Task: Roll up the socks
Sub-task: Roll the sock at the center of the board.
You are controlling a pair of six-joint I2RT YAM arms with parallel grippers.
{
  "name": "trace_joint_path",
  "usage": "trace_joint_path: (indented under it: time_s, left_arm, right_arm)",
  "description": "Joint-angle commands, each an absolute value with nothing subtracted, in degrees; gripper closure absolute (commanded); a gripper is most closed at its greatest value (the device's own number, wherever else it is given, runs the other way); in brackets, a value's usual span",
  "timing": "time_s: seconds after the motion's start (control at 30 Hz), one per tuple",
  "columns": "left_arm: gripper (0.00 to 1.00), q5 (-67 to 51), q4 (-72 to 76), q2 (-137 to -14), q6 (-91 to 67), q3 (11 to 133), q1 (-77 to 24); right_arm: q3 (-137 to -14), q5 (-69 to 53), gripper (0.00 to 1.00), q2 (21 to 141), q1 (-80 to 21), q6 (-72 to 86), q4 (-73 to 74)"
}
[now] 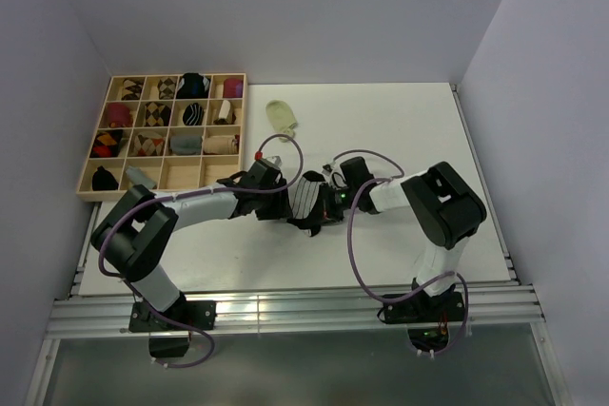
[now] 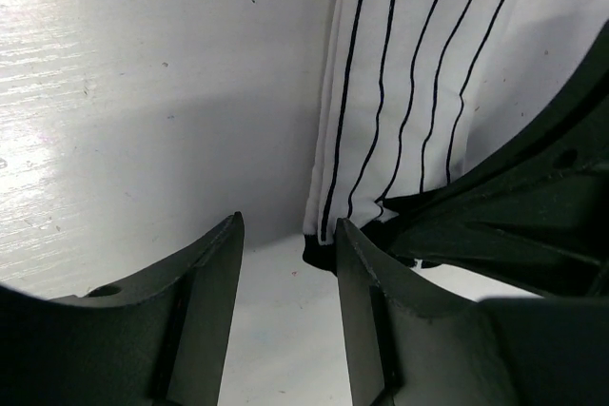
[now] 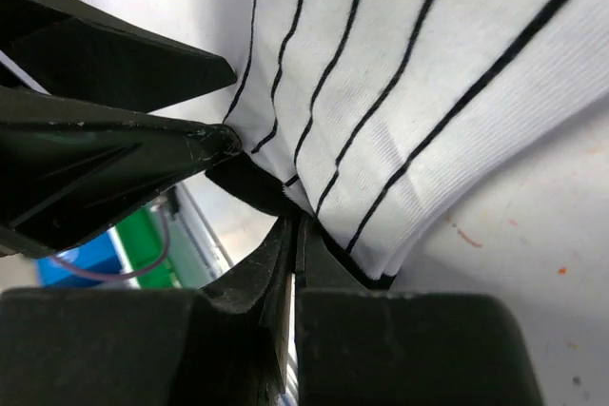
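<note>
The white sock with thin black stripes (image 1: 306,197) lies in the middle of the table between my two grippers. My right gripper (image 3: 295,221) is shut, pinching the striped sock (image 3: 409,92) by its black edge. My left gripper (image 2: 289,222) stands open over bare table just left of the striped sock (image 2: 400,73). The sock's black corner touches the tip of its right finger (image 2: 366,273), and nothing lies between the fingers. From above, the left gripper (image 1: 284,199) and right gripper (image 1: 326,204) flank the sock. The pale yellow-green sock (image 1: 282,116) lies flat farther back.
A wooden compartment tray (image 1: 160,194) holding several rolled socks sits at the back left. The right gripper's dark fingers (image 2: 504,216) crowd the left wrist view, and the left gripper's fingers (image 3: 114,73) show in the right wrist view. Walls enclose the white table (image 1: 400,130).
</note>
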State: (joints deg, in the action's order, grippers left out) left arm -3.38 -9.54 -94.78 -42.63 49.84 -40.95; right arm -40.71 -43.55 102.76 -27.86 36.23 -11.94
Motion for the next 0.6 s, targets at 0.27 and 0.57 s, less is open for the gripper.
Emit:
trace_joint_path:
  time_s: [0.27, 0.57]
  left_arm:
    - [0.34, -0.3, -9.8, -87.1, -44.7, 44.7, -41.3]
    - [0.29, -2.3, -2.0, -78.6, -47.5, 36.5, -41.3]
  right_arm:
    - [-39.8, -43.9, 1.00, 109.1, -24.6, 38.9, -13.9]
    - [-40.4, -42.8, 1.00, 107.2, -24.7, 38.1, -11.8]
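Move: The striped sock lies flat at the board's centre, its middle about 4 cm ahead of my left hand, 4 cm to its right and 2 cm below. From my right hand, already shut on its near black end, the middle is some 5 cm ahead, 2 cm to the left and 1 cm below. From my left hand, the box's empty near-right compartment is roughly 13 cm ahead and 18 cm left; the green sock is about 27 cm ahead and 2 cm left. My right hand stays low and keeps its pinch on the sock's near end, only tipping some 5 to 10 degrees. After a brief pause, I spread my left fingers from about half to three-quarters open and draw that hand back and left from the sock's near-left corner, rising too, about 5 cm in all; the fingertip at the corner comes clear. ##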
